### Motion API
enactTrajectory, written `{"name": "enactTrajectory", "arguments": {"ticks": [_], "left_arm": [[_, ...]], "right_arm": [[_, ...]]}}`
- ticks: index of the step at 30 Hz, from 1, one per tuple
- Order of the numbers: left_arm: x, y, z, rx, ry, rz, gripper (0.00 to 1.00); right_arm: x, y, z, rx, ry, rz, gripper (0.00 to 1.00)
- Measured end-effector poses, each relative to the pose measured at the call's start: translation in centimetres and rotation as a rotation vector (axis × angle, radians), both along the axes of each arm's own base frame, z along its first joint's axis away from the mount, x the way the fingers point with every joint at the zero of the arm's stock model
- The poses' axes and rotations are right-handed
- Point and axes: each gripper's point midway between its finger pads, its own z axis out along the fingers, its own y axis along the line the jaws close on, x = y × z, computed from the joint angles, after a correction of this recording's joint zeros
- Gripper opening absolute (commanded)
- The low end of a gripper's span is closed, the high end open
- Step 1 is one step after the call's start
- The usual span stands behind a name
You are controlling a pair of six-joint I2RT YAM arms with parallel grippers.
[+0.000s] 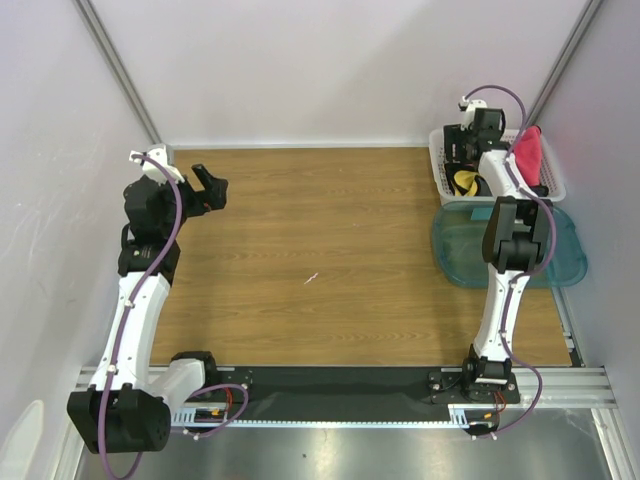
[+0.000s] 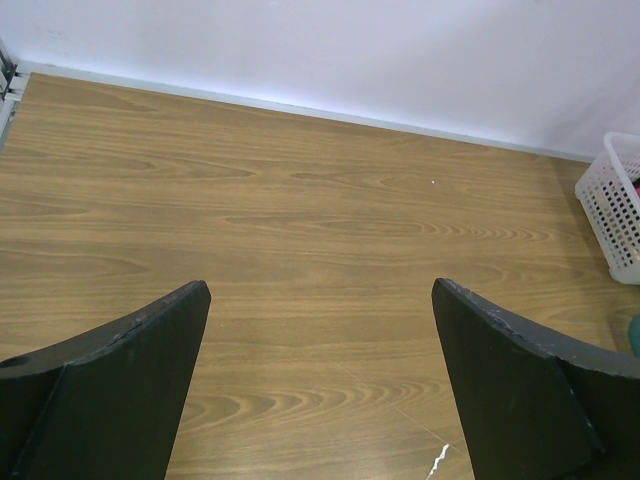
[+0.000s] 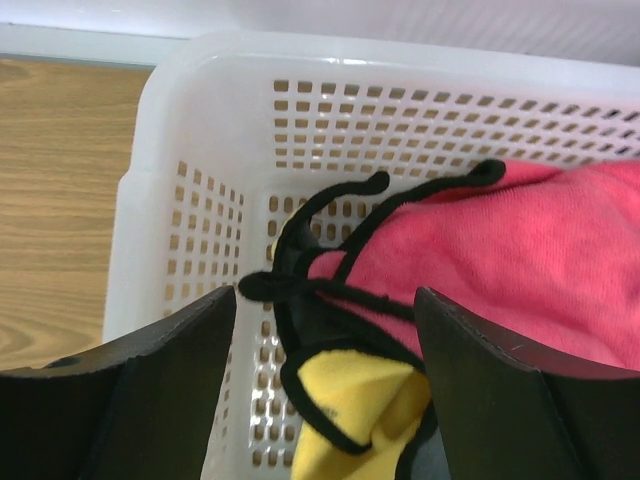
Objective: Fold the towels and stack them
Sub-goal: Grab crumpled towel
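The towels lie crumpled in the white lattice basket (image 1: 545, 180) at the back right. A pink-red towel (image 3: 540, 250) with black edging fills the basket's right side, also seen from above (image 1: 528, 150). A yellow towel (image 3: 355, 410) bunches below its corner (image 1: 465, 182). My right gripper (image 3: 325, 300) hangs open inside the basket, its fingers either side of the bunched yellow and pink edges, with a gap on the left side. From above, the right gripper (image 1: 462, 165) sits over the basket's left half. My left gripper (image 2: 320, 290) is open and holds nothing above bare wood at the far left (image 1: 210, 188).
A teal translucent tub (image 1: 572, 262) stands just in front of the basket, partly under my right arm. The basket's corner (image 2: 620, 205) shows at the right edge of the left wrist view. White walls close the table's back and sides. A small white scrap (image 1: 312, 277) lies mid-table.
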Motion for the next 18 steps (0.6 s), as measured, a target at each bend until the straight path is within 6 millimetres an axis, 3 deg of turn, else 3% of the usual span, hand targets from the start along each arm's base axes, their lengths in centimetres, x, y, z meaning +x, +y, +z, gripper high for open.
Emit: {"name": "enactTrajectory", "arguments": {"ticks": [11,14,18], "left_arm": [[0.0,0.0,-0.1,0.009,0.003,-0.001,1.0],[-0.1,0.1,-0.2,0.011,0.006,-0.001,1.0],[-0.1,0.1,-0.3,0.017,0.009,-0.002,1.0]], "right_arm": [[0.9,0.1,-4.0,-0.04,0.059,0.066,0.75],[0.8,0.1,-5.1,-0.056,0.08,0.078,0.66],[0.7,-0.2,-5.6,-0.079,0.089,0.075,0.35]]}}
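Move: The black-edged bunch of crumpled towel lies some 7 cm below my open right fingers and about 1 cm ahead, inside the white basket. The yellow towel is about 4 cm back and 1 cm right of my right hand, also 7 cm down. The pink towel's middle sits some 14 cm to that hand's right and 2 cm ahead, 6 cm lower. From my left hand the bunch is roughly 26 cm ahead, 58 cm right and 23 cm below. I sink my right hand about 5 cm almost straight down into the left end of the basket, bringing my fingertips to where the black edges cross, between the pink and yellow towels. Fingers tip slightly further down, by some 5 degrees, and near the bottom I narrow them from three-quarters open to about half, one on each side of the black edging. ##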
